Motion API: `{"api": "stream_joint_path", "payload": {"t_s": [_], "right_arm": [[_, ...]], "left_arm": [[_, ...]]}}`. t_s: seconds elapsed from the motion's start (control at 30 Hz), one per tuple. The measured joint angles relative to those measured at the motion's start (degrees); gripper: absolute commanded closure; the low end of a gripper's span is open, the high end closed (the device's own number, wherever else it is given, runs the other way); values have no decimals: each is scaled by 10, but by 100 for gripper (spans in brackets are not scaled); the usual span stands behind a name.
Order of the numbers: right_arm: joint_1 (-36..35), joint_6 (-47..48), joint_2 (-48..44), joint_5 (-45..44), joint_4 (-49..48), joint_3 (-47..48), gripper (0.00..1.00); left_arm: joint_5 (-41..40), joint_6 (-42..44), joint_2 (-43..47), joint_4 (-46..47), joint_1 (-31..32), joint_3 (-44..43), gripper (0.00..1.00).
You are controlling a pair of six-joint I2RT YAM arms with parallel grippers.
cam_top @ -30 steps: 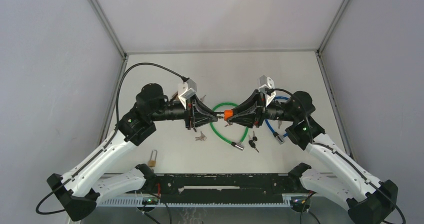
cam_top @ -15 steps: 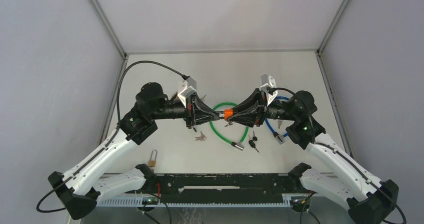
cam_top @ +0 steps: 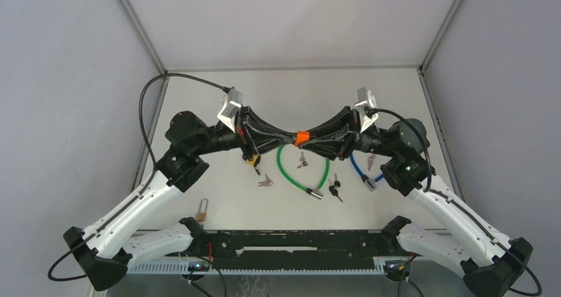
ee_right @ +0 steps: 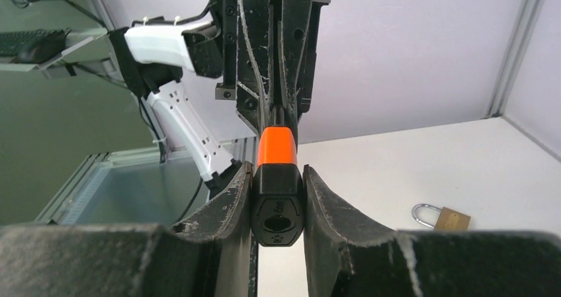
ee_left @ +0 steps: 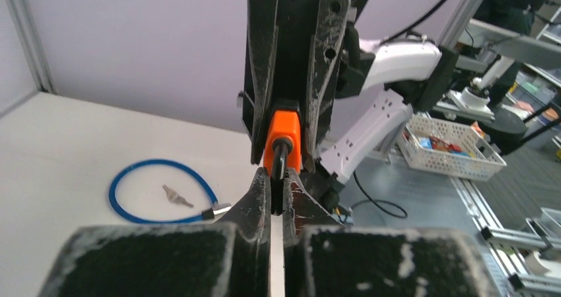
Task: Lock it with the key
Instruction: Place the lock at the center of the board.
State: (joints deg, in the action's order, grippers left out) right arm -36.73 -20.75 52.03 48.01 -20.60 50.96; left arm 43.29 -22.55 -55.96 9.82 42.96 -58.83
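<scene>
The lock has an orange (cam_top: 302, 137) and black body (ee_right: 278, 208), and a separate green cable (cam_top: 284, 168) lock lies on the table. My right gripper (cam_top: 312, 140) (ee_right: 278, 178) is shut on the black end of this body and holds it in the air. The key's black head (ee_left: 280, 153) sticks out of the lock's orange end (ee_left: 283, 126). My left gripper (cam_top: 290, 137) (ee_left: 276, 179) is shut on that key head, facing the right gripper tip to tip. The key's blade is hidden inside the lock.
A blue cable lock (cam_top: 360, 169) (ee_left: 126, 178) lies on the table under the right arm, with a key (ee_left: 174, 194) inside its loop. Loose keys (cam_top: 265, 181) (cam_top: 336, 190) lie near the green cable's end. A brass padlock (cam_top: 202, 210) (ee_right: 444, 217) sits front left.
The left gripper has closed on the key head. Both grippers have risen with the lock between them, and both wrists have rolled.
</scene>
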Motion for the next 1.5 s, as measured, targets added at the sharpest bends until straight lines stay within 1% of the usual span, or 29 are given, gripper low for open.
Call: {"api": "stream_joint_path", "payload": {"t_s": [0.13,0.33,0.47,0.67,0.87,1.0,1.13,1.23,1.33,1.4,1.47,1.5], "right_arm": [[-5,-1,5,-29,-4,5,100],[-5,0,25,-64,34,34,100],[-3,6,34,-98,72,80,100],[-3,38,52,-114,174,157,100],[-5,66,46,-139,257,163,100],[-5,73,49,-166,286,167,100],[-3,76,54,-186,299,180,100],[8,74,54,-175,296,182,100],[32,64,54,-146,275,183,100],[54,56,55,-117,268,195,100],[77,52,59,-77,274,222,100],[84,52,62,-56,282,237,100]], "left_arm": [[-21,-14,-9,47,0,0,100],[-56,17,-20,39,0,-11,100],[-76,52,-35,19,0,-46,100],[-83,93,-53,-27,0,-96,100],[-87,109,-72,-81,2,-110,100],[-112,124,-96,-133,8,-144,100],[-120,126,-115,-150,9,-170,100],[-106,130,-121,-131,10,-171,100],[-95,130,-132,-91,11,-171,100],[-79,108,-142,-42,10,-168,100],[-52,60,-150,48,7,-150,100],[-42,42,-150,77,7,-143,100]]}}
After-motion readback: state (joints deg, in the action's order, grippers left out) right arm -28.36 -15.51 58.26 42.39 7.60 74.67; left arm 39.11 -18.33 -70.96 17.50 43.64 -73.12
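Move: The orange lock hangs in the air between both grippers: its body is about 3 cm right of the left hand and 2 cm left of the right. Some 40 cm below, the green cable ring lies about 18 cm ahead and 3 cm right of the left hand. From that same hand, the black-headed keys are 10 cm ahead and 14 right, the yellow lock 19 ahead and 12 left. Both hands, still gripping the orange lock, carry it some 5 cm forward and, bobbing, upward, edging right. ##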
